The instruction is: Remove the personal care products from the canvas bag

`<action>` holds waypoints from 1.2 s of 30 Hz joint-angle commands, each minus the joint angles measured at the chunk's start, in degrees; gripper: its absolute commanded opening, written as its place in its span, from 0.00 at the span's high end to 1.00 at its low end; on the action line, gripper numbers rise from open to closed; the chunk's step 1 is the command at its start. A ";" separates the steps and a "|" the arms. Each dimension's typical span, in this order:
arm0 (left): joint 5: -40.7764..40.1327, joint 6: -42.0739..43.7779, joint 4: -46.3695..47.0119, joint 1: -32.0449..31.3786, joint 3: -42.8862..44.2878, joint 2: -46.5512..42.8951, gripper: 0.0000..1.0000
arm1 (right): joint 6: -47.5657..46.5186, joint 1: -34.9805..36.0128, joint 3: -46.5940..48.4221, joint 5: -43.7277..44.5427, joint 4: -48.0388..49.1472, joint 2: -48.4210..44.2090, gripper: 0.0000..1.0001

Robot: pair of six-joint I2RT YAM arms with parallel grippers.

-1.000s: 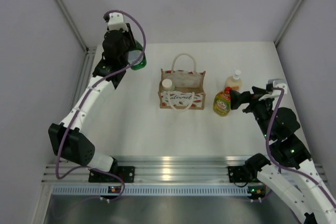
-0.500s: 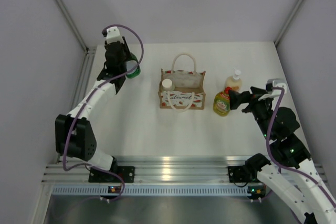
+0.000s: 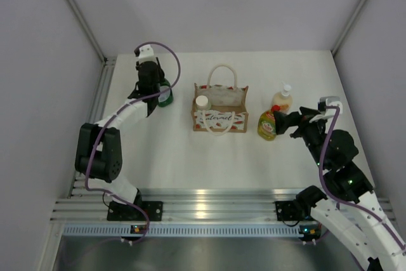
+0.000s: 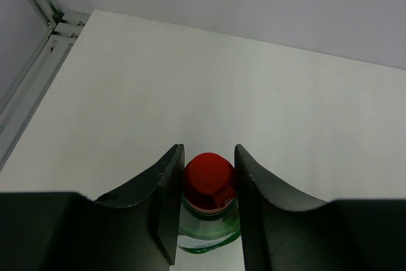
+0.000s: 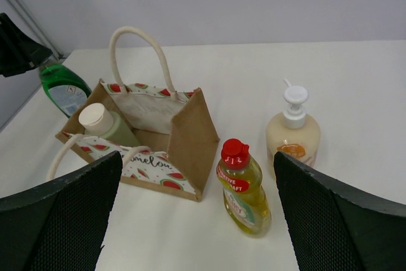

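My left gripper (image 3: 158,90) (image 4: 209,157) is shut on the red cap (image 4: 210,179) of the dark green bottle (image 3: 165,98) (image 5: 63,91). It holds the bottle upright, low over the table, left of the canvas bag (image 3: 219,117) (image 5: 185,136). A pale grey-green cylinder with a white lid (image 3: 202,102) (image 5: 104,125) stands inside the bag's left end. The yellow-green bottle (image 3: 268,124) (image 5: 245,190) and the cream pump bottle (image 3: 283,98) (image 5: 293,132) stand on the table right of the bag. My right gripper (image 3: 283,122) (image 5: 198,157) is open, holds nothing and faces the yellow-green bottle.
An aluminium rail (image 4: 38,49) (image 3: 100,93) runs along the table's left edge, close to the left gripper. Grey walls enclose the back and both sides. The bag's back loop handle stands up above its rim; the front one hangs down over its front panel.
My left gripper has carried the dark green bottle down and toward the near side, ending lower beside the bag's left. The right gripper has edged slightly left.
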 commanded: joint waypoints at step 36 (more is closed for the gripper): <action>-4.58 -16.22 -21.43 -6.83 10.55 -15.96 0.02 | -1.97 0.19 12.18 -24.91 2.44 21.77 0.00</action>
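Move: The left hand holds the green bottle by its red cap, the bottle's middle some 10 cm below and 2 cm right; its standing spot is about 3 cm to the right, roughly 21 cm down. The canvas bag lies 27 cm right and 9 cm back. From the right hand, the white-capped bottle in the bag is about 17 cm ahead, 26 cm left and 21 cm down; the yellow bottle is 10 cm ahead, 1 cm right; the pump bottle 21 cm ahead, 8 cm right. The left hand, still pinching the green bottle's red cap, carries the cap about 3 cm to the right at an even height, opens wide to let go, then rises some 11 cm clear, drawing back towards its base only late in the lift. After waiting, the open right hand swings left, a little forward and slightly down, towards the white-capped bottle in the bag, its fingers turning counter-clockwise and tipping somewhat downward without touching anything. ##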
